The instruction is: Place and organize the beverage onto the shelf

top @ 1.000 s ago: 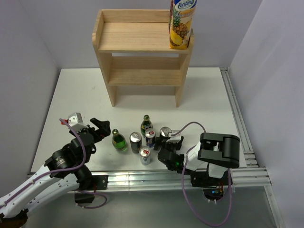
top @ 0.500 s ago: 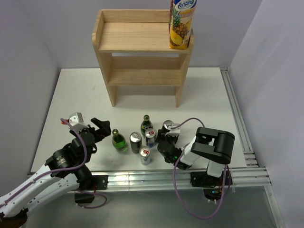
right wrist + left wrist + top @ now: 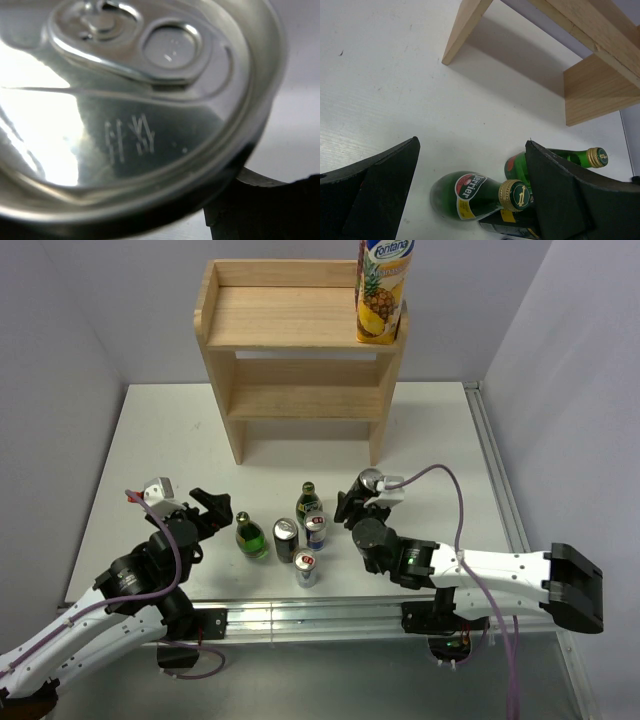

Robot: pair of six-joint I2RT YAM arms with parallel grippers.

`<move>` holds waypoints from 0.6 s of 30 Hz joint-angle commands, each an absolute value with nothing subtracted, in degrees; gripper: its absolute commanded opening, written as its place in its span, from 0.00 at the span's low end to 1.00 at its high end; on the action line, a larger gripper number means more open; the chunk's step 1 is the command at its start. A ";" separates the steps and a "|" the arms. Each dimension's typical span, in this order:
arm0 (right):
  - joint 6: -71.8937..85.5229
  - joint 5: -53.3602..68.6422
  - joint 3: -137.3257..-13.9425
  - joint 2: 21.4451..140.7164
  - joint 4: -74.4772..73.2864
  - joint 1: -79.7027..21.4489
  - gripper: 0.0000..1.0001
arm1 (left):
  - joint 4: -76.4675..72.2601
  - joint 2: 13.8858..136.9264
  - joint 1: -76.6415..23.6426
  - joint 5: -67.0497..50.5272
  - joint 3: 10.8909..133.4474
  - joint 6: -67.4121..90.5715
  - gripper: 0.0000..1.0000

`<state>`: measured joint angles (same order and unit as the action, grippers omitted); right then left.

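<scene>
The light-wood shelf stands at the back of the table, and its legs show in the left wrist view. A pineapple juice carton stands on its top board at the right. My right gripper is shut on a silver can, whose lid fills the right wrist view. My left gripper is open and empty just left of a green Perrier bottle that stands upright. In the left wrist view that bottle sits between the jaws.
A second green bottle stands behind three upright cans near the table's front. It also shows in the left wrist view. A metal rail runs along the table's right edge.
My right arm has stretched out and carried the silver can away from the front edge, up and towards the shelf. The left arm has not moved.
</scene>
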<state>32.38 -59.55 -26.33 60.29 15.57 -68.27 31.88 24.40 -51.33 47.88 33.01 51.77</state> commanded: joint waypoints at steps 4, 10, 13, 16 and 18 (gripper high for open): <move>15.76 -58.55 -44.36 58.26 6.42 -68.29 0.00 | 30.06 22.85 -51.77 48.69 32.34 51.15 0.94; 0.63 -52.39 -69.73 70.11 4.31 -67.50 0.00 | 30.15 22.33 -51.77 48.96 32.26 51.33 0.94; -5.00 -49.75 -80.37 75.73 1.59 -66.01 0.00 | 30.23 21.80 -51.77 48.87 32.17 51.33 0.94; -5.45 -47.73 -86.73 79.36 -2.63 -62.60 0.00 | 30.23 21.19 -51.77 48.87 31.99 51.33 0.94; -3.96 -45.80 -87.27 81.38 -3.43 -60.39 0.00 | 30.15 21.01 -51.86 48.78 31.91 51.15 0.94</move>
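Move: The right hand already holds the dark can, upright and clear of the table. The shelf's top board is about 28 cm ahead, 10 cm left and 27 cm up; the middle board lies under it, only 3 cm above the hand. The juice carton stands 24 cm ahead, 5 cm right, 39 cm up. Below, the small can is 3 cm back and 9 cm left, 13 cm down. For the left hand, the top board is 31 cm ahead, 19 cm right, 22 cm up. The right hand, keeping its grip, lifts the can some 25 cm, swinging left and then forward towards the shelf. ##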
